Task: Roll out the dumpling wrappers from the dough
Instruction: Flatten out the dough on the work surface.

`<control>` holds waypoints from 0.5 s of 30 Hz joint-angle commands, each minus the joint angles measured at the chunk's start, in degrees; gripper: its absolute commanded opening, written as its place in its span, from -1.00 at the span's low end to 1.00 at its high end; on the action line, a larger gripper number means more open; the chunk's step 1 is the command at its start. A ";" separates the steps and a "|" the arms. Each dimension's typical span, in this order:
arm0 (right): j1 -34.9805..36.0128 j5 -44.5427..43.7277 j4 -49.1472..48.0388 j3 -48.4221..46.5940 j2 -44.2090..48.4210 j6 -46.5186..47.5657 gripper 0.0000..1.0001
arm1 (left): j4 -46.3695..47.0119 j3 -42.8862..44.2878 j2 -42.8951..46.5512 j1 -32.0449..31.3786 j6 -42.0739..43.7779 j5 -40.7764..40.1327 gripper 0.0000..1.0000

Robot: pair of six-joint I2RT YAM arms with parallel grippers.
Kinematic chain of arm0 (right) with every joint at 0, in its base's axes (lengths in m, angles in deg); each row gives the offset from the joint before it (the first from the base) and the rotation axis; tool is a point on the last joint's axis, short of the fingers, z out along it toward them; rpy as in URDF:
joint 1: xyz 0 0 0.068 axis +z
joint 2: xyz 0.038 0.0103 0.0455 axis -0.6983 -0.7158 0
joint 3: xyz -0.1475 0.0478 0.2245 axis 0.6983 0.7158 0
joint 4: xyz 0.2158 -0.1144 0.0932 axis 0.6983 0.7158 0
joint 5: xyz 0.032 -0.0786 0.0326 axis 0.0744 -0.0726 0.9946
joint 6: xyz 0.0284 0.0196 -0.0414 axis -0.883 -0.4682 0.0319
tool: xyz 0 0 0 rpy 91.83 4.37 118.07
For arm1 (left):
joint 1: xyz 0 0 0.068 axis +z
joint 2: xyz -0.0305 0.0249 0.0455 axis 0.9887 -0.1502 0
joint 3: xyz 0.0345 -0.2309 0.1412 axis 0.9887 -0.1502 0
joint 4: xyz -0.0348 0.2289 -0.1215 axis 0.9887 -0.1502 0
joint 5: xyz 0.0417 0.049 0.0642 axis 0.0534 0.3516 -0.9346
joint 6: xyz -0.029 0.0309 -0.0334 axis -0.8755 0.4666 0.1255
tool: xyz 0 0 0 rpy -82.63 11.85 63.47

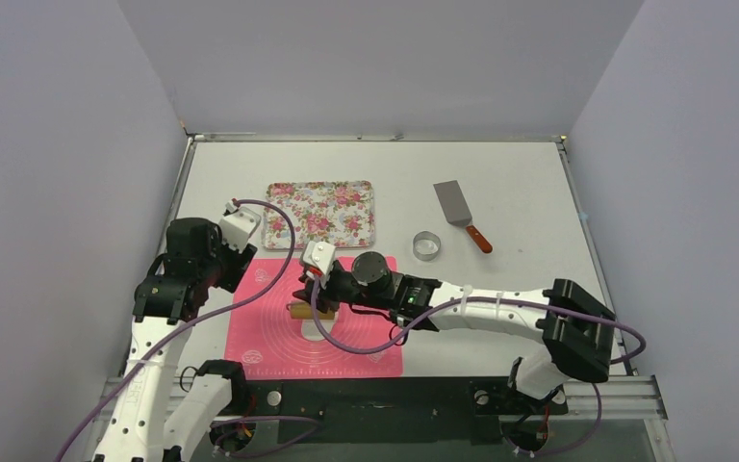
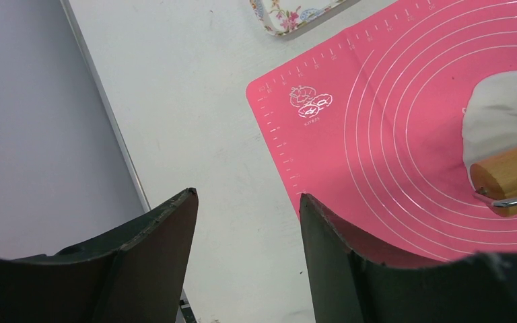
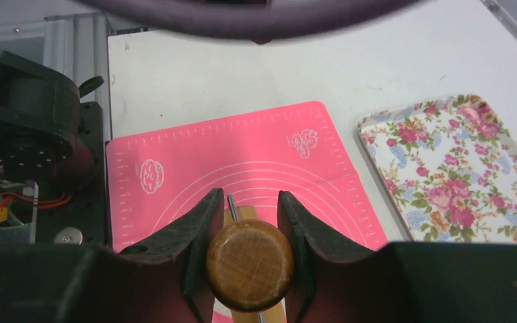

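A pink silicone mat (image 1: pixel 346 356) lies near the table's front edge. On it is a flattened patch of white dough (image 2: pixel 505 114), seen in the left wrist view with the wooden drum of a roller (image 2: pixel 511 178) resting on its near edge. My right gripper (image 3: pixel 250 195) is shut on the roller's round wooden handle (image 3: pixel 250 264), over the mat's middle (image 1: pixel 310 294). My left gripper (image 2: pixel 247 195) is open and holds nothing, above bare table just left of the mat (image 1: pixel 216 277). The dumpling wrappers are out of view.
A floral tray (image 1: pixel 319 214) sits behind the mat. A small metal ring cutter (image 1: pixel 427 244) and a metal spatula (image 1: pixel 457 207) with an orange handle lie to the right. Walls close in the table's left, right and far sides.
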 commanded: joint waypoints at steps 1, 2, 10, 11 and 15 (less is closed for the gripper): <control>-0.50 1.05 -7.20 5.94 -3.54 -4.08 -1.00 | 1.78 2.61 0.32 0.64 -0.68 0.99 0.10; -0.53 2.35 -9.73 8.22 -6.07 -5.34 -1.00 | 1.82 2.29 0.40 0.64 -0.54 0.99 0.10; -1.06 4.18 -7.90 11.75 -13.56 -8.85 -1.00 | 2.20 0.99 0.64 0.93 -0.05 0.38 0.10; -0.85 4.39 -6.33 11.89 -13.18 -8.79 -1.00 | 2.30 0.89 0.68 0.91 0.03 0.16 0.10; 0.31 3.25 -2.25 13.38 -11.43 -6.84 -1.00 | 2.51 0.68 0.77 1.03 0.06 -0.18 0.10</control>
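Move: Under the right hand hangs the roller, held by its handle, some 11 cm below and about level with it both ways. The dough it is taken to lies roughly 20 cm below that hand, its middle about 3 cm ahead and not off to either side. The flowered tray is about 30 cm ahead, straight out; the metal ring stands some 23 cm ahead and 25 cm to the right. From the left hand the dough lies about 18 cm right, 4 cm back and 20 cm down. Dropping quickly, the right hand brings the raised roller about 7 cm straight down onto the near half of the dough, then stays low there after easing only 1 cm or so to the left. The wrist tips by some 8 degrees, swinging the roller slightly back towards the base, while the fingers keep their grip on the handle. ##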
